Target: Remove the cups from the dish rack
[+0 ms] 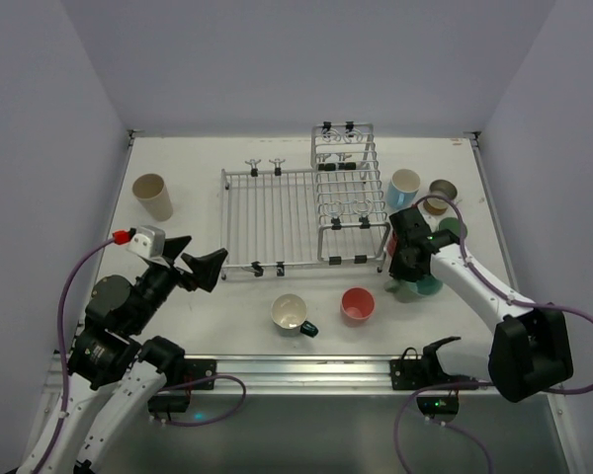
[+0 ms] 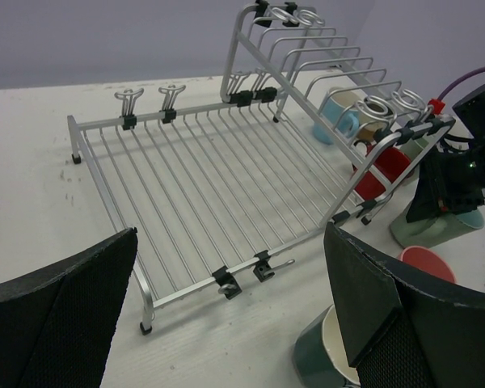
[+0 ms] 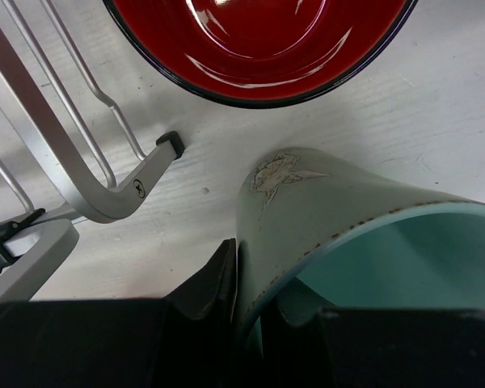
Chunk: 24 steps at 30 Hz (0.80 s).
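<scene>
The silver wire dish rack [image 1: 277, 217] stands mid-table, and I see no cup on it. My right gripper [image 1: 407, 267] is by its front right corner, shut on the rim of a sage green cup [image 3: 323, 210], one finger inside and one outside. A red cup [image 3: 259, 40] sits just beyond it, beside the rack's foot. My left gripper [image 1: 200, 259] is open and empty off the rack's front left corner. A dark teal mug [image 1: 291, 313] and a pink cup [image 1: 357, 303] stand in front of the rack.
A beige cup [image 1: 153, 196] stands at the far left. A light blue mug [image 1: 403, 186], a tan cup [image 1: 441, 195] and a dark green cup [image 1: 452, 229] crowd the strip right of the rack. White walls enclose the table.
</scene>
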Motion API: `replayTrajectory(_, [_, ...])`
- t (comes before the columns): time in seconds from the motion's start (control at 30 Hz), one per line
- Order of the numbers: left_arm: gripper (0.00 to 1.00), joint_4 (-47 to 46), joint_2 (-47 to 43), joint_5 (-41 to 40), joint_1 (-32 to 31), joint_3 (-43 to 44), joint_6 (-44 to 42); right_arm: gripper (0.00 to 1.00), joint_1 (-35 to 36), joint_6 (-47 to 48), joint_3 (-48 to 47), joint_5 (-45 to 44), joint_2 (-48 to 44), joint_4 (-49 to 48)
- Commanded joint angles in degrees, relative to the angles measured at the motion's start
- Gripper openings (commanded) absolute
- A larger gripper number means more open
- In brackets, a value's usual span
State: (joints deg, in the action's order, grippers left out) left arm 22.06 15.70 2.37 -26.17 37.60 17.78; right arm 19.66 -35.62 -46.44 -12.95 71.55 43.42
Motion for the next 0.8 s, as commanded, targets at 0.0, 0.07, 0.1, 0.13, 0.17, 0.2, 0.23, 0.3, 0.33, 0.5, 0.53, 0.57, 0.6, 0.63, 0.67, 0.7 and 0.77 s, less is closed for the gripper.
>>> replayTrajectory(0.0, [1.0, -0.18, -0.67, -0.79, -0.63, -0.16, -1.08, 0.1, -0.33, -0.42, -0.41, 0.38, 0.96, -1.49])
replayTrajectory(0.07, [1.0, -0.18, -0.76, -0.88, -0.81, -0.16, -1.08, 0.21, -0.41, -0.59, -0.15, 0.21, 0.96, -1.41])
replayTrajectory(0.1, [1.0, -0.27, -0.85, -0.88, -0.81, -0.16, -1.08, 0.28, -0.33, -0.68, -0.06, 0.12, 0.87, -1.49])
replayTrajectory(0.13, [1.0, -0.18, -0.85, -0.88, -0.9, -0.16, -1.17, 0.38, -0.41, -0.68, -0.15, 0.12, 0.79, -1.49])
replayTrajectory(0.17, [1.0, -0.18, -0.85, -0.96, -0.9, -0.16, -1.17, 0.42, -0.33, -0.6, -0.15, 0.21, 0.18, -1.49])
replayTrajectory(0.2, [1.0, -0.18, -0.85, -0.97, -0.98, -0.16, -1.08, 0.45, -0.41, -0.51, -0.15, 0.21, -0.44, -1.32])
replayTrajectory(0.23, [1.0, -0.18, -0.76, -0.97, -0.98, -0.16, -1.08, 0.51, -0.33, -0.51, -0.41, 0.21, -1.05, -1.32])
replayTrajectory(0.3, [1.0, -0.18, -0.59, -0.96, -0.98, -0.16, -1.08, 0.55, -0.41, -0.51, -0.67, 0.29, -4.12, -1.06])
replayTrajectory(0.33, [1.0, -0.18, -0.41, -0.97, -0.98, -0.16, -1.26, 0.57, -0.33, -0.51, -1.2, 0.56, -5.18, -0.88])
replayTrajectory(0.5, [1.0, -0.09, 0.11, -1.49, -0.98, -0.08, -1.26, 0.61, -0.32, -0.07, -3.04, 0.82, -12.99, 1.05])
replayTrajectory(0.53, [1.0, -0.09, 0.29, -1.58, -0.98, -0.08, -1.17, 0.62, -0.32, 0.11, -3.31, 0.82, -14.32, 1.4])
replayTrajectory(0.57, [1.0, 0.0, 0.38, -1.84, -0.98, 0.01, -1.26, 0.63, -0.41, 0.37, -4.27, 1.08, -15.64, 2.36])
replayTrajectory(0.6, [1.0, 0.0, 0.47, -2.02, -0.98, 0.01, -1.34, 0.66, -0.41, 0.55, -4.8, 1.26, -17.04, 2.81])
replayTrajectory(0.63, [1.0, 0.0, 0.82, -2.02, -0.98, 0.01, -1.26, 0.69, -0.41, 0.81, -5.59, 1.43, -20.01, 3.07])
replayTrajectory(0.67, [1.0, 0.0, 0.91, -2.11, -0.9, 0.1, -1.34, 0.71, -0.33, 1.33, -6.03, 2.13, -21.7, 3.51])
replayTrajectory(0.7, [1.0, 0.0, 1.08, -2.02, -0.9, 0.1, -1.35, 0.77, -0.41, 1.77, -6.64, 2.57, -23.45, 3.69])
replayTrajectory(0.77, [1.0, 0.08, 1.61, -2.02, -0.9, 0.54, -1.43, 0.85, -0.32, 3.35, -7.97, 3.98, -29.16, 3.17])
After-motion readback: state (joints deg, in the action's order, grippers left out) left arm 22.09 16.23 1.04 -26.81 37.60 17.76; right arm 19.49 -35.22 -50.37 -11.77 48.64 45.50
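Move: The right hand still holds the green cup low at the table, tilted, its middle about 3 cm to the hand's right and a little below. The red cup lies about 10 cm ahead and 1 cm right, the pink cup 9 cm left and 5 cm back, and the rack's near right foot about 3 cm ahead and 4 cm left. From the idle left hand, the green cup is some 42 cm right, 4 cm ahead and 22 cm lower. The right fingers open, release the green cup, and rise some 11 cm off it, swinging outward about 25 degrees. ##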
